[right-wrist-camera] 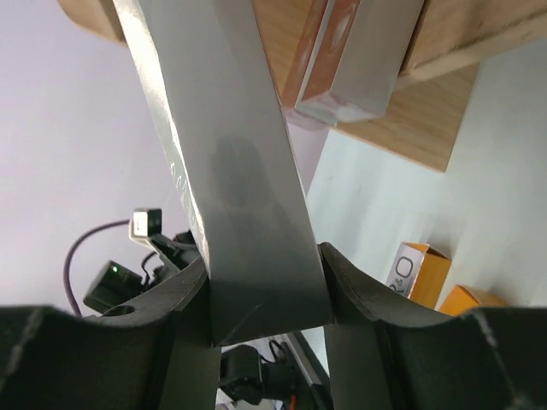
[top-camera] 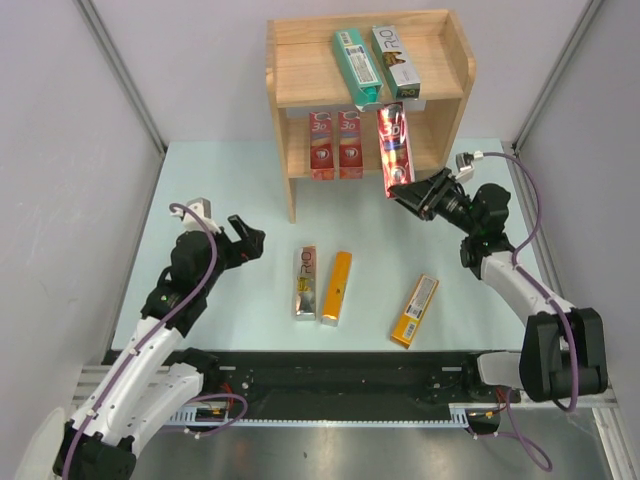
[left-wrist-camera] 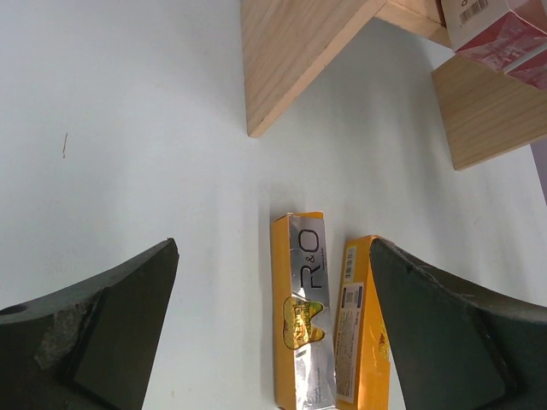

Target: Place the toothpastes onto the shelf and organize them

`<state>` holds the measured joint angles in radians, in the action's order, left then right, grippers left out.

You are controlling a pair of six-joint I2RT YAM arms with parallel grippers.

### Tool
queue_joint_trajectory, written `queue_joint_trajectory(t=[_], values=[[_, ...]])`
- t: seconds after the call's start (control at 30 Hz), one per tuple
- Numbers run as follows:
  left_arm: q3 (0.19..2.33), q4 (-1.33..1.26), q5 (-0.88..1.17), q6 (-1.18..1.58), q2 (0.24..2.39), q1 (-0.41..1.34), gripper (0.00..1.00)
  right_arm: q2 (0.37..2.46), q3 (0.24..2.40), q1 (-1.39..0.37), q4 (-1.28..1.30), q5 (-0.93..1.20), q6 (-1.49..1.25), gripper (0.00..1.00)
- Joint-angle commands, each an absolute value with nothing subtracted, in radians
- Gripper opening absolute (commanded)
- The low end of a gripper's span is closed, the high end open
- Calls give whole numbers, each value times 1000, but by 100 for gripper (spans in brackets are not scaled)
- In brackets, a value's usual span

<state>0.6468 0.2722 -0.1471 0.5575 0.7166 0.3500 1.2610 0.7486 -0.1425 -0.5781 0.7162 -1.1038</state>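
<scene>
The wooden shelf (top-camera: 285, 150) stands at the back. Its top tier holds a teal carton (top-camera: 356, 66) and a silver R.O carton (top-camera: 396, 60). Its lower tier holds two red cartons (top-camera: 336, 144). My right gripper (top-camera: 407, 190) is shut on a third red carton (top-camera: 394, 148) and holds its far end inside the lower tier, right of the other two; its grey side fills the right wrist view (right-wrist-camera: 231, 154). A silver R.O carton (top-camera: 305, 282), an orange carton (top-camera: 336, 287) and another orange carton (top-camera: 415, 310) lie on the table. My left gripper (top-camera: 252, 240) is open and empty, left of the silver carton (left-wrist-camera: 306, 316).
The shelf's left side panel (left-wrist-camera: 295, 51) stands just beyond my left gripper. Grey walls enclose the pale table (top-camera: 220, 190) on both sides. The black rail (top-camera: 330, 370) with the arm bases runs along the near edge.
</scene>
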Motion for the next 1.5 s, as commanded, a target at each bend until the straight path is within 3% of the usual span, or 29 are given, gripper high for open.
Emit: queue_joint_trajectory(t=[0.0, 0.33, 1.0, 1.3, 1.47], values=[[640, 252, -118, 551, 713, 344, 100, 1339, 830, -121, -770, 756, -1209, 27], [618, 250, -80, 561, 701, 344, 100, 1545, 913, -130, -922, 698, -1330, 25], [555, 247, -61, 563, 695, 344, 100, 1825, 1072, -212, -974, 627, -1407, 27], [532, 235, -49, 571, 693, 344, 100, 1848, 1085, -230, -983, 624, -1431, 38], [522, 233, -48, 574, 681, 344, 100, 1856, 1097, -241, -1003, 623, -1442, 53]])
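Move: The right hand holds the red toothpaste box by its near end; the free slot on the lower shelf has its middle some 19 cm ahead, 4 cm to the left and 4 cm below. At about the same depth and height, one standing red box lies roughly 9 cm left of the hand, the other about 15 cm left, and the shelf's right side board 7 cm right. From the idle left hand the slot is about 26 cm ahead and 23 cm right. Keeping its pinch on the near end, the right hand drives the red box about 12 cm forward under the upper shelf and into the lower one, sinking some 4 cm by the end and easing about 4 cm left in the later part to bring the box in beside the second red one, while the wrist tips the box's far end down about 10 degrees and rolls its left side up about as much. The left hand, empty and wide open, sinks about 5 cm well clear of the shelf. ##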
